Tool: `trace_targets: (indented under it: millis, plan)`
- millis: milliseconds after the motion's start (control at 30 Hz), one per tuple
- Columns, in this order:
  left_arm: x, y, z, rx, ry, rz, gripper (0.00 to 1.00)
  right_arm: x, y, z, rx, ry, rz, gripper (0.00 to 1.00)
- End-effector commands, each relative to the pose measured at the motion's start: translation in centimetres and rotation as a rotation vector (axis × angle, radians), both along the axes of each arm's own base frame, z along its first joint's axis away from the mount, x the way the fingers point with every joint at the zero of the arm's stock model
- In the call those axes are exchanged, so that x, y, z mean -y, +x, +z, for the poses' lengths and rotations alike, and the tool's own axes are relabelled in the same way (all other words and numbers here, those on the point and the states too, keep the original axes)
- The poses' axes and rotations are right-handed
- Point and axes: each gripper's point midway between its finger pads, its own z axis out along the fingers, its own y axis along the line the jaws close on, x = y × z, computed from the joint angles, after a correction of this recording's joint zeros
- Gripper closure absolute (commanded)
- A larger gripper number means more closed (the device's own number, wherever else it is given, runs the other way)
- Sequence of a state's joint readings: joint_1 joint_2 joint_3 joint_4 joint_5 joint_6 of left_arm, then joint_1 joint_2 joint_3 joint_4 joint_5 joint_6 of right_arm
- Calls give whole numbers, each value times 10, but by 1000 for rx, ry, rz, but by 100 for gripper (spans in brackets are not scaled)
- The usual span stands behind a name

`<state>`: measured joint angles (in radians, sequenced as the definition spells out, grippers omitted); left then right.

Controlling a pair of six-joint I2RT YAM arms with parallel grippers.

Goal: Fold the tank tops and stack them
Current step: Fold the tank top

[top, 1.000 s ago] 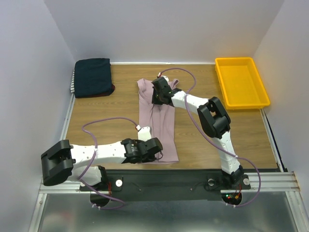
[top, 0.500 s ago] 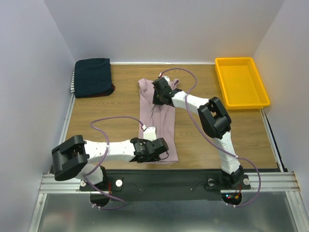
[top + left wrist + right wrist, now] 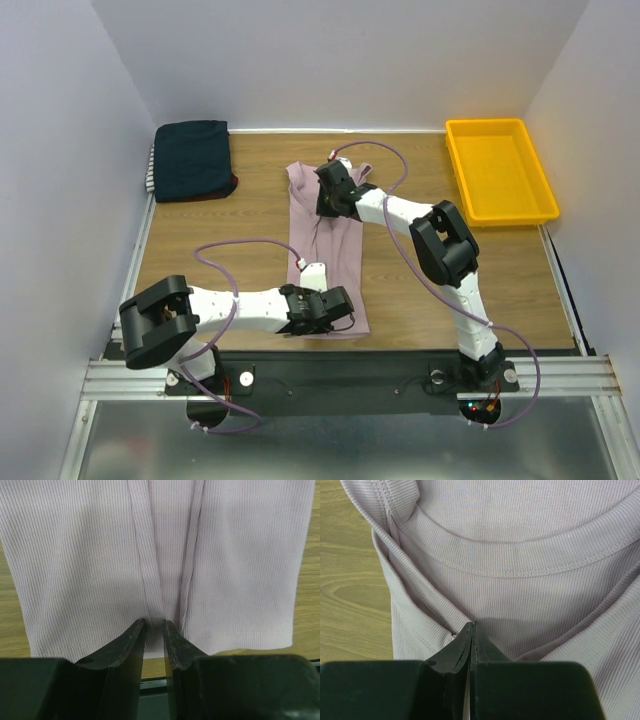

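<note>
A pale dusty-pink tank top [image 3: 327, 250] lies flat and lengthwise mid-table, neckline at the far end. My left gripper [image 3: 332, 318] sits at its near hem [image 3: 225, 632], jaws a narrow gap apart [image 3: 154, 622]. Its tips are at a lengthwise crease and nothing shows pinched between them. My right gripper [image 3: 325, 203] is shut, and its tips [image 3: 473, 625] rest on the cloth just below the neckline [image 3: 520, 570]. Folded tank tops [image 3: 192, 160], dark navy uppermost, are stacked at the far left corner.
A yellow plastic tray [image 3: 500, 170] stands at the far right. The table's near edge and black rail run just behind the left gripper [image 3: 155, 680]. White walls close in the left, back and right sides.
My left arm has come down a little at the near hem, and its jaws have parted a little. The right arm and the pink top have stayed put.
</note>
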<state>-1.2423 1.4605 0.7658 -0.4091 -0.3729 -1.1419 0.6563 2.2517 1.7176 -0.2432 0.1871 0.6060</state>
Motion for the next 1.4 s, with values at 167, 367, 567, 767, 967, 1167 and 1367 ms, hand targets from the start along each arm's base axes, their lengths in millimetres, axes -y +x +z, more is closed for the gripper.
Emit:
trace_targets:
  millis: [167,367,567,767,967,1167,1367]
  plan:
    - [-2,4,4,32,45,7,67,-7,1,26,41,39,1,100]
    - [-2,3,3,30,53,2,84,-7,1,27,42,41,2,100]
    - [-4,5,12,45,49,8,100,-9,1,27,44,42,8,99]
    - [-8,4,23,52,45,-7,100,-10,4,31,53,45,7,100]
    - [-9,2,34,58,4,-14,100,-11,9,40,76,49,0,100]
    - [-8,-1,38,53,-17,-33,100,-9,14,49,97,52,-12,100]
    - [-5,-9,34,35,-28,-54,100,-7,15,56,109,50,-20,100]
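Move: Right at the left fingertips, a centimetre or less below, runs the tank top's folded-in edge near the hem, with the open fingers already down around it. The tank top's left hem corner is some 8 cm left and 2 cm back, its right hem corner about 9 cm right and 2 cm back, the table's front edge roughly 5 cm back. From the right hand that same piece of edge lies about 30 cm back and 1 cm to the right, barely lower. Settling about half a centimetre down, the left hand closes its part-open fingers fully on the folded-in edge by the hem, pinching it, then rises straight up some 3.5 cm from that low point and stops, fingers still shut and wrist hardly turning. The right hand stays in place, its shut fingers still on the tank top below the neckline. ##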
